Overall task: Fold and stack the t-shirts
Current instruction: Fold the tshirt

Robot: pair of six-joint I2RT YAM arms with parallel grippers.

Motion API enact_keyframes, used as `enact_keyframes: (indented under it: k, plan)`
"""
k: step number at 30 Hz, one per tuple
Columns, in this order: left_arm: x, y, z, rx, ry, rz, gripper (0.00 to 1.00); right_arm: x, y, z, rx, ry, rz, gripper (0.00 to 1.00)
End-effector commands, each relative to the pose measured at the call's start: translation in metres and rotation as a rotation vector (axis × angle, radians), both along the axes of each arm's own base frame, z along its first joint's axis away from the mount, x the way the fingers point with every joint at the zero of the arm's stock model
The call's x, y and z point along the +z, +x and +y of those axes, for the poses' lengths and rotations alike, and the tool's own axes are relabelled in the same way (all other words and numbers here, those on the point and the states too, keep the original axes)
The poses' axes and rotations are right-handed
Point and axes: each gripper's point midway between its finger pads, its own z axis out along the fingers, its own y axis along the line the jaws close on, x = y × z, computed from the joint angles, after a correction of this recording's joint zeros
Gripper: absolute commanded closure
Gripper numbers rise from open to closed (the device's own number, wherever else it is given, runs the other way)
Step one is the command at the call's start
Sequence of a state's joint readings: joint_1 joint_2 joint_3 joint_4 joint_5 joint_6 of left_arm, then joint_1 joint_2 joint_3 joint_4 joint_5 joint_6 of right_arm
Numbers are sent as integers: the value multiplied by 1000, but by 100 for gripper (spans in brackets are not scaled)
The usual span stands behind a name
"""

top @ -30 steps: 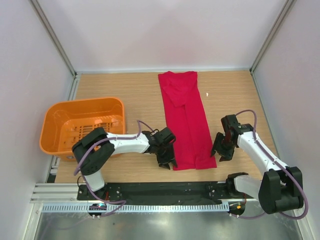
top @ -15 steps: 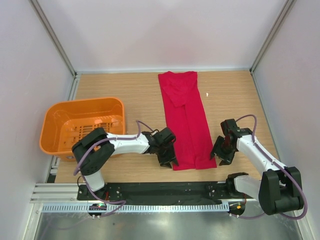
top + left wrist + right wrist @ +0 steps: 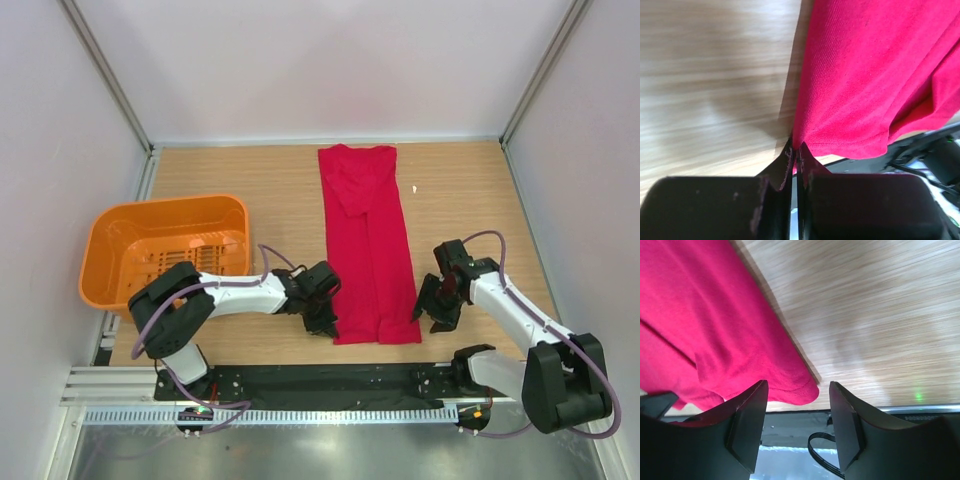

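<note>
The red t-shirt (image 3: pixel 368 240) lies on the wooden table as a long narrow strip, running from the back edge toward me. My left gripper (image 3: pixel 328 322) sits at its near left corner. In the left wrist view that gripper (image 3: pixel 795 148) is shut on the edge of the t-shirt (image 3: pixel 870 75), with cloth pinched between the tips. My right gripper (image 3: pixel 428 310) is at the near right corner. In the right wrist view it (image 3: pixel 797 386) stands open, and the hemmed corner of the t-shirt (image 3: pixel 715 330) lies between its fingers without being pinched.
An orange slotted basket (image 3: pixel 170 204) stands at the left of the table, beside the left arm. A small white speck (image 3: pixel 415 189) lies right of the shirt. The black base rail (image 3: pixel 320 380) runs just below the shirt's near end. White walls enclose the table.
My left gripper has shut on the shirt's near left corner, and that end has slid slightly left. My right gripper has moved left up to the near right corner, still open.
</note>
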State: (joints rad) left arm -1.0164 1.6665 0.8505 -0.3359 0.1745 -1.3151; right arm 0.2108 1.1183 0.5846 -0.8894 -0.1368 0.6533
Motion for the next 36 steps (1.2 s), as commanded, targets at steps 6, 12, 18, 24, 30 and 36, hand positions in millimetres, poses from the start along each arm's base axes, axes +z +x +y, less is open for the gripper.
enact_keyframes:
  k: [6, 12, 18, 24, 30, 36]
  plan:
    - [-13, -10, 46, -21, 159, -25, 100, -2, -28, 31, 100, 149, 15, 42]
    - [-16, -10, 44, -24, 162, -20, 100, -8, -39, 27, 104, 135, -1, 47]
    - [-14, -10, 46, -17, 159, -27, 100, -16, -36, 29, 107, 136, -11, 49]
    - [-11, -9, 44, -21, 146, -31, 100, -16, -28, 41, 125, 182, -36, 50]
    - [-11, -10, 44, -23, 141, -30, 100, -23, -33, 34, 120, 136, -12, 54]
    - [-12, -12, 47, -19, 141, -30, 100, -32, -36, 29, 116, 108, -17, 76]
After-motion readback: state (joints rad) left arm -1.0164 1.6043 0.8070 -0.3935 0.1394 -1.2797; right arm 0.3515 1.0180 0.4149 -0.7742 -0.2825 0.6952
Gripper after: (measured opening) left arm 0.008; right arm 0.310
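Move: The right gripper's target is the t-shirt's near right corner, about 3 cm back, 1 cm to its left and 2 cm below. The table's front edge runs some 7 cm back of this hand, and the near left corner, pinched by the left gripper, lies about 16 cm to its left and 2 cm back. From the left gripper, the near right corner is some 14 cm to the right and 2 cm back. Bring the open right gripper back and left, about 4 cm each way, while sinking 2 cm to the t-shirt's near right corner, then close the fingers onto the cloth there. With the left gripper keep the near left corner pinched; draw it about 2 cm left at first, then hold. ##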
